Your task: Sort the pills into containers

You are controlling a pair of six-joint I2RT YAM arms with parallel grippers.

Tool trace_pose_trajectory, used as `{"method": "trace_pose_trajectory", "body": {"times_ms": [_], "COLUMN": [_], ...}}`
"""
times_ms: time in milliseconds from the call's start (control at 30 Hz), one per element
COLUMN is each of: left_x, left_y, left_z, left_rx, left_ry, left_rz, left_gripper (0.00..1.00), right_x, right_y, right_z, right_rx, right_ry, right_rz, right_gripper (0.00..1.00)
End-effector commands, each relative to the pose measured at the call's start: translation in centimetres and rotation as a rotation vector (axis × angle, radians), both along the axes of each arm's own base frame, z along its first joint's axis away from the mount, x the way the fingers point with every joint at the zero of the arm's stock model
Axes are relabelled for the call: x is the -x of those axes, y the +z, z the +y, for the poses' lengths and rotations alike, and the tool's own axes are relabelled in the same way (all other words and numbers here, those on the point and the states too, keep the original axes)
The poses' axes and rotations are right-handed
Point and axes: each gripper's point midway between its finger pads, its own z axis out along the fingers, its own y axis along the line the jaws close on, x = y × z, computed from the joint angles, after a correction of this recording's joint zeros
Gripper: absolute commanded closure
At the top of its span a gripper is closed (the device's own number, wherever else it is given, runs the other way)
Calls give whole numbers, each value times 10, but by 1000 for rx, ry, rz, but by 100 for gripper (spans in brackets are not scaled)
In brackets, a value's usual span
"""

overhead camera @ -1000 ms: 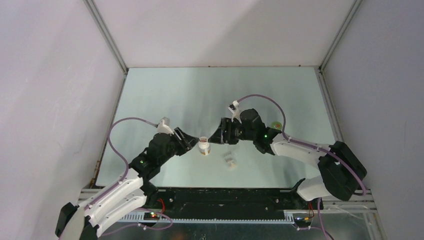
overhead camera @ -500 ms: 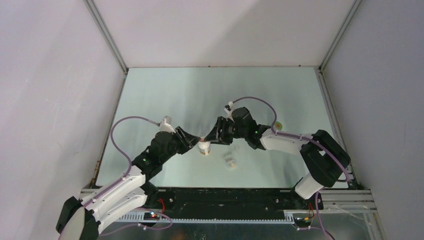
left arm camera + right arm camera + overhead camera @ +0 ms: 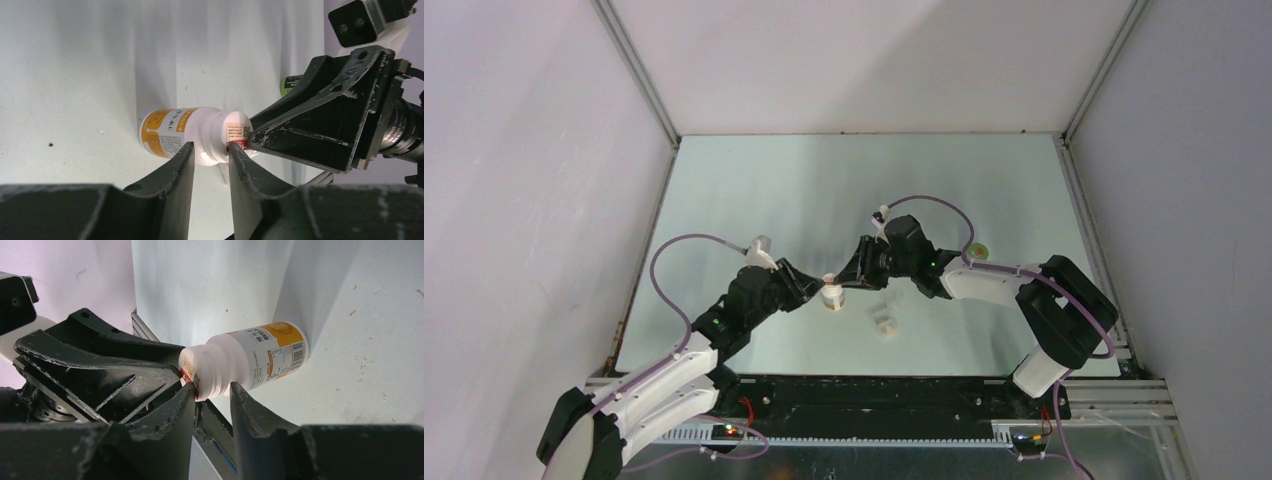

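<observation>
A white pill bottle [image 3: 832,295] with an orange label stands a little tilted in the middle of the table, and both grippers meet at it. My left gripper [image 3: 816,291] comes from the left, its fingers pinching the bottle [image 3: 180,132] about the neck, my left gripper [image 3: 210,149] turned sideways. My right gripper [image 3: 851,279] comes from the right and closes on the white cap end [image 3: 207,367], my right gripper [image 3: 212,390] touching it on both sides. The containers [image 3: 884,320], a small translucent pill box, lie just right of the bottle. No loose pills show.
A small green round object [image 3: 977,250] lies on the table behind my right arm. White walls with metal rails close in the pale green table [image 3: 754,180] on three sides. The two grippers nearly touch each other at the bottle.
Both grippers have narrowed and closed in on the bottle's top from either side. The right arm reached further left. The bottle now leans slightly.
</observation>
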Motion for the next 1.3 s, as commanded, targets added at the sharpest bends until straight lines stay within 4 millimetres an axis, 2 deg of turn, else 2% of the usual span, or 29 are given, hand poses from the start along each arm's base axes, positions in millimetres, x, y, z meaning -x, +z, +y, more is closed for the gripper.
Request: {"method": "trace_pose_trajectory", "body": {"times_ms": [0,300,433,567,733,833,1033,1167,1267], "left_x": [0,0,0,2,3,4,6,7,7], "left_y": [-2,0,2,3,3,2,-5,-15,-22], "left_z": [3,3,-3,-9,-11,-12,-13,-11,-9], "left_rx": [-3,5,20,50,69,78,74,38,10], "left_ry": [-4,-10,-31,-51,-52,-55,-68,-79,-88], "left_rz": [-37,-57,-48,-35,-20,-9,-1,-2,-23], "left_gripper": [66,69,70,74,83,85,90,99,100], "right_x": [-11,-8,-6,-4,0,2,10,16,19], "right_y": [7,4,2,-2,-9,-10,-19,-28,-30], "right_z": [6,7,6,7,11,12,13,12,12], "right_rx": [-5,7,14,12,-14,-31,-43,-59,-80], "right_ry": [-16,-7,-1,14,30,35,47,50,46], "right_rz": [-35,-42,-36,-20,7,19,45,74,93], "right_gripper": [66,74,77,82,92,94,97,100,100]}}
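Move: Standing between the two sets of fingertips, the white pill bottle has its middle about 2 cm right and 1 cm ahead of the left hand, some 4 cm below it; from the right hand it is 2 cm left, 1 cm ahead and equally low. The clear pill box lies 9 cm right of the right hand, 2 cm back and 9 cm down. The green bottle is 28 cm right of that hand and 7 cm ahead. Closing both grippers from about a third open to nearly shut, the hands bring their fingertips together against opposite sides of the white bottle's cap. The right hand eases about 1 cm forward and 1 cm left, its fingers tilting up some 5 degrees; the left edges half a centimetre right, then as far forward, so both bear on the cap. ##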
